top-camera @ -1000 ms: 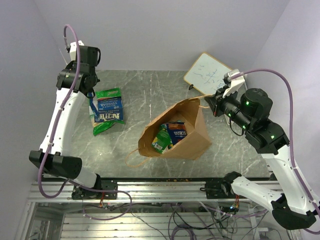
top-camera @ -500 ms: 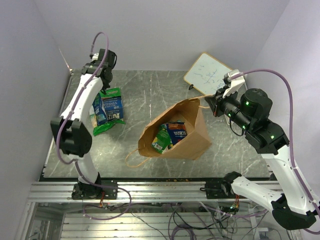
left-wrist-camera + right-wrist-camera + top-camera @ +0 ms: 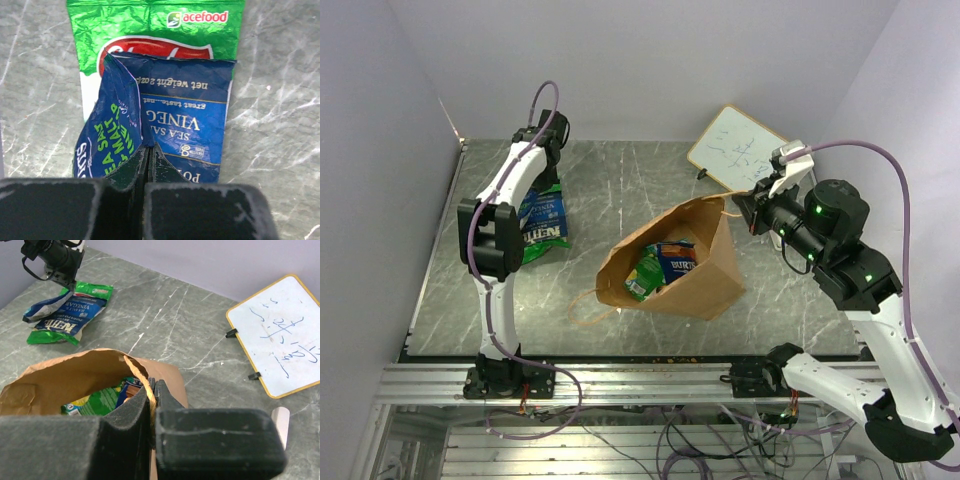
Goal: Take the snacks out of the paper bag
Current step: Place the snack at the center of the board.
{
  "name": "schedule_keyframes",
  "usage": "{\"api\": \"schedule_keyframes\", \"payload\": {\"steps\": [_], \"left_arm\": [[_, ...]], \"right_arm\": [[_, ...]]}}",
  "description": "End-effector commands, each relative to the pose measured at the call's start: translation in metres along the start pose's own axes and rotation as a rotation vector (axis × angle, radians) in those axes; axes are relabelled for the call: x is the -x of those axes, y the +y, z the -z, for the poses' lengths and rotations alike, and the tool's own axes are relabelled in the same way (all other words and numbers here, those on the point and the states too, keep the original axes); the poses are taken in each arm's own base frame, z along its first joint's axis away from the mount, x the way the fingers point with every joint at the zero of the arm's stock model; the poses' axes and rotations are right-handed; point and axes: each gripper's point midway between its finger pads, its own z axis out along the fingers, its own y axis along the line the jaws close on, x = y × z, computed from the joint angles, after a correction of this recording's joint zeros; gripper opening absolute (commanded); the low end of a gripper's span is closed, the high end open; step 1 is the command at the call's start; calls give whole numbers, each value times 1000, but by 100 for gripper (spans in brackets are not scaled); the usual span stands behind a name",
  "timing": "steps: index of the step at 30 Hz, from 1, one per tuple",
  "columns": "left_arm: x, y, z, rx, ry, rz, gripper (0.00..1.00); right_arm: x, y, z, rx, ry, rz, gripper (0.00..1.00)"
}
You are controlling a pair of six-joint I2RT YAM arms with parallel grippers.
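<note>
My left gripper (image 3: 149, 151) is shut on the edge of a blue snack packet with green lettering (image 3: 112, 132). That packet droops onto a flat blue packet (image 3: 192, 115), which lies on a green packet (image 3: 150, 25) at the table's far left (image 3: 542, 215). The brown paper bag (image 3: 715, 280) leans in the middle with its mouth open. A green packet (image 3: 642, 275) and a blue packet (image 3: 678, 258) show inside it. My right gripper (image 3: 161, 390) is shut on the bag's twisted handle at the rim and holds that side up (image 3: 748, 205).
A white writing board (image 3: 738, 148) leans at the back right, close behind the right gripper. The bag's other handle (image 3: 585, 312) loops onto the table towards the near edge. Walls close in the table on the left, back and right.
The left arm has swung from the far left a little to the right and lowered its blue packet onto the pile. The bag's right side has hardly moved.
</note>
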Motion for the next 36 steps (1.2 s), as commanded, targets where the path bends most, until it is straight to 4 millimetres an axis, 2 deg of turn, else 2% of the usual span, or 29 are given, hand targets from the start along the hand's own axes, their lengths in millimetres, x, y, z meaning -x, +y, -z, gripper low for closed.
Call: {"api": "schedule_keyframes", "payload": {"steps": [1, 10, 13, 16, 18, 21, 23, 24, 26, 28, 29, 36], "left_arm": [[10, -21, 3, -111, -19, 42, 7], [-9, -42, 6, -232, 48, 65, 17], [-16, -45, 12, -276, 53, 76, 28], [-18, -48, 28, -340, 41, 84, 46], [-15, -48, 43, -379, 19, 105, 56], [-12, -51, 73, -480, -17, 144, 62], [-12, -58, 97, -591, -47, 183, 68], [-13, -62, 117, -669, -63, 205, 72], [-21, -68, 137, -775, -78, 258, 78], [-32, -73, 157, -861, -80, 301, 80], [-49, -78, 171, -914, -63, 328, 81], [-111, -99, 209, -992, 0, 318, 82]], "right_arm": [[12, -4, 6, -25, -43, -5, 0], [13, -5, 5, -25, -41, -1, 0], [13, -5, 5, -28, -42, -2, 0], [12, -6, 5, -31, -39, 2, 0], [12, -8, 5, -40, -37, 12, 0], [15, -14, 8, -67, -40, 42, 0], [15, -18, 9, -88, -34, 63, 0], [15, -20, 8, -97, -30, 73, 0], [13, -24, 8, -113, -16, 92, 0], [10, -24, 6, -106, -3, 119, 0], [7, -25, 4, -104, 15, 153, 0], [11, -38, 8, -152, 34, 273, 0]]}}
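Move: The left fingers still pinch a blue snack bag by its corner. The Netie bag on which it is being laid lies about 7 cm back and 3 cm right of that hand, some 9 cm below, on the Chuba pack (roughly 5 cm back, 1 cm right). The paper bag stands about 29 cm right and 17 cm back, at hand height. From the right hand, the Netie bag is some 15 cm ahead, 41 cm left and 35 cm below. The left hand eases right and sinks, drawing slightly back, as its fingers open wide and let go of the blue snack bag over the Netie bag; then it rises about 12 cm and sweeps back and right towards the paper bag, its wrist swinging some 50 degrees so the fingers point down to the right. The right hand keeps the paper bag's handle pinched, drifting right and forward. ##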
